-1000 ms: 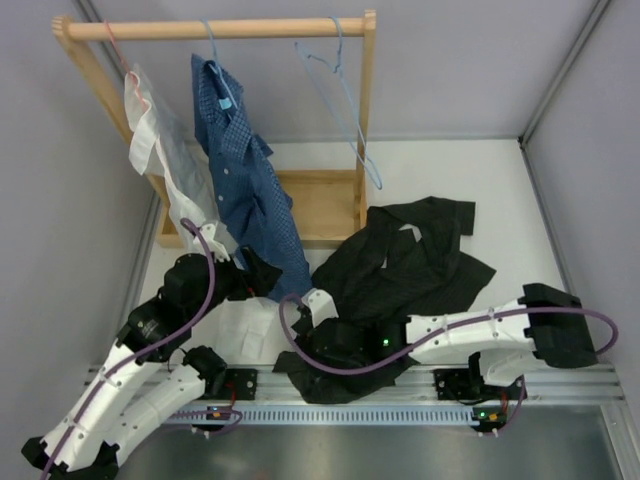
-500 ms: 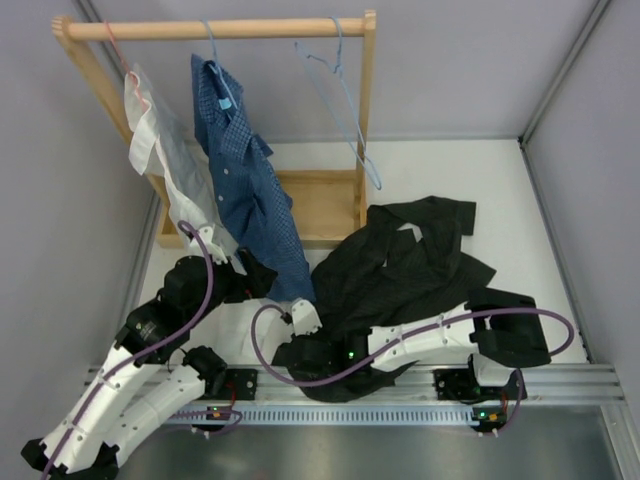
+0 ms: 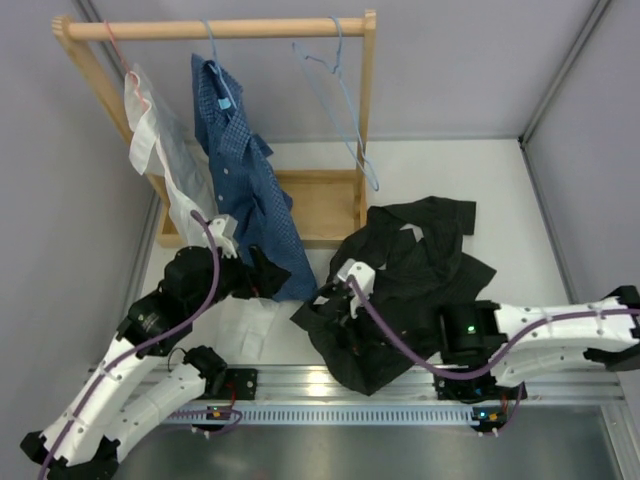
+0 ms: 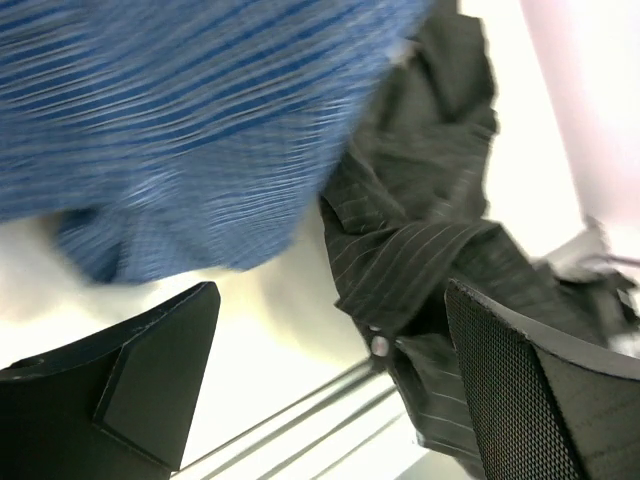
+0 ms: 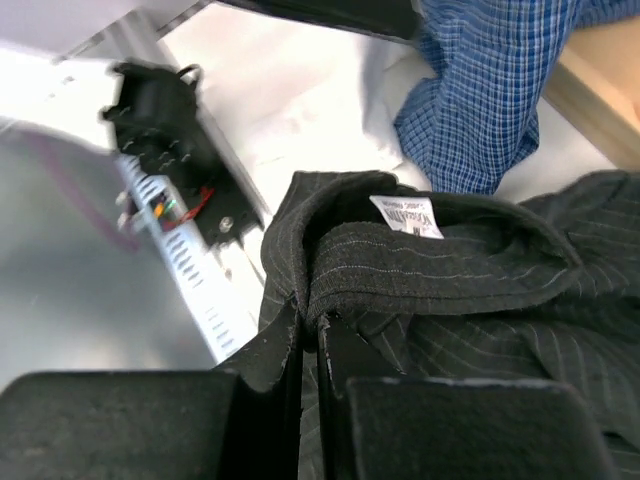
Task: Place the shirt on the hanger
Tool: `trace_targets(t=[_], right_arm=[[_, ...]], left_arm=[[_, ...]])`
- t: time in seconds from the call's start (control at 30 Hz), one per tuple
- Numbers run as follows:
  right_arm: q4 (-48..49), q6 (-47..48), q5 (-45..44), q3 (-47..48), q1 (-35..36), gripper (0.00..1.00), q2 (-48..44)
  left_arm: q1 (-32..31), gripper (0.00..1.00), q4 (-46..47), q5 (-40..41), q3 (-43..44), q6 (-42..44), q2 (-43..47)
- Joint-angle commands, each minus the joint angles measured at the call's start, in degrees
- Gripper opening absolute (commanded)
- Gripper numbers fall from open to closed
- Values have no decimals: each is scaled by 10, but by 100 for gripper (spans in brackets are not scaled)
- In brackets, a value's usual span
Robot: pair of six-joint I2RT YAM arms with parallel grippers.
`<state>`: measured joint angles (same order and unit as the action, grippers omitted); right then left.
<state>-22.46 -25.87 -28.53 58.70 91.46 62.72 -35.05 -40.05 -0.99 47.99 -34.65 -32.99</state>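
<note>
The black pinstriped shirt (image 3: pixel 415 265) lies crumpled on the white table, right of centre. My right gripper (image 3: pixel 338 297) is shut on its collar at the shirt's left edge, and the fabric there is bunched and lifted. The right wrist view has the collar (image 5: pixel 440 265) pinched between the closed fingers (image 5: pixel 310 325), with the white neck label (image 5: pixel 407 215) just beyond. My left gripper (image 3: pixel 266 274) stands open beside the hem of the blue checked shirt; its wrist view shows nothing between the fingers (image 4: pixel 330 370), and the black shirt (image 4: pixel 430 250) lies ahead to the right. The empty light-blue hanger (image 3: pixel 345 110) hangs on the rail at the right.
A wooden rack (image 3: pixel 320 205) stands at the back left. It carries a white shirt (image 3: pixel 160 140) on a pink hanger and a blue checked shirt (image 3: pixel 240 170), which hangs low in front of my left gripper. A metal rail (image 3: pixel 350 385) runs along the near edge. Grey walls close in both sides.
My right gripper has shut on the collar and pulled it up and to the right, while its arm swung out toward the right. The left gripper stayed open and barely shifted.
</note>
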Motion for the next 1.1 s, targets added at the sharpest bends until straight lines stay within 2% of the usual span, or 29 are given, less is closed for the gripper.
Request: trace_targets(t=[0.0, 0.13, 0.17, 0.3, 0.47, 0.67, 0.83, 0.97, 1.07], right_arm=[[-103, 103, 84, 69, 8, 0, -85], [-210, 91, 158, 98, 10, 0, -154], [-211, 79, 169, 90, 9, 0, -183], [-209, 49, 173, 26, 9, 0, -240], [-194, 57, 202, 3, 8, 0, -279], [-197, 64, 196, -1, 9, 0, -277], [-196, 65, 184, -1, 9, 0, -285], [-197, 62, 149, -3, 8, 0, -298], [-200, 57, 110, -2, 9, 0, -310]], left_arm=[[-3, 98, 115, -118, 23, 10, -36], [-12, 98, 211, -230, 27, -18, -128], [-22, 98, 217, -231, 40, -18, -148], [-120, 98, 220, -134, 73, 3, -211], [-173, 98, 243, -116, 91, 9, -284], [-180, 98, 311, -166, 69, -5, -322], [-180, 95, 313, -183, 63, -17, -352], [-198, 88, 314, -187, 45, -26, -382], [-210, 64, 321, -190, 36, -32, -389]])
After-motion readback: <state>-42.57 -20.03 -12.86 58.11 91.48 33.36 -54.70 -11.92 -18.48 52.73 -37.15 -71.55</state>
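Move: The shirt's collar, by its white tag, lies about 8 cm right of the left hand, 2 cm back and 7 cm lower. The blue shirt's lower end is about 6 cm ahead of that hand and 8 cm lower. The right hand already grips the collar; its tagged part lies some 5 cm left and 2 cm ahead, slightly lower. The empty hanger is about 30 cm straight ahead of the right hand and 10 cm higher. Left hand sweeps about 20 cm right towards the collar, closing; right hand keeps grip, shifting 12 cm right. ##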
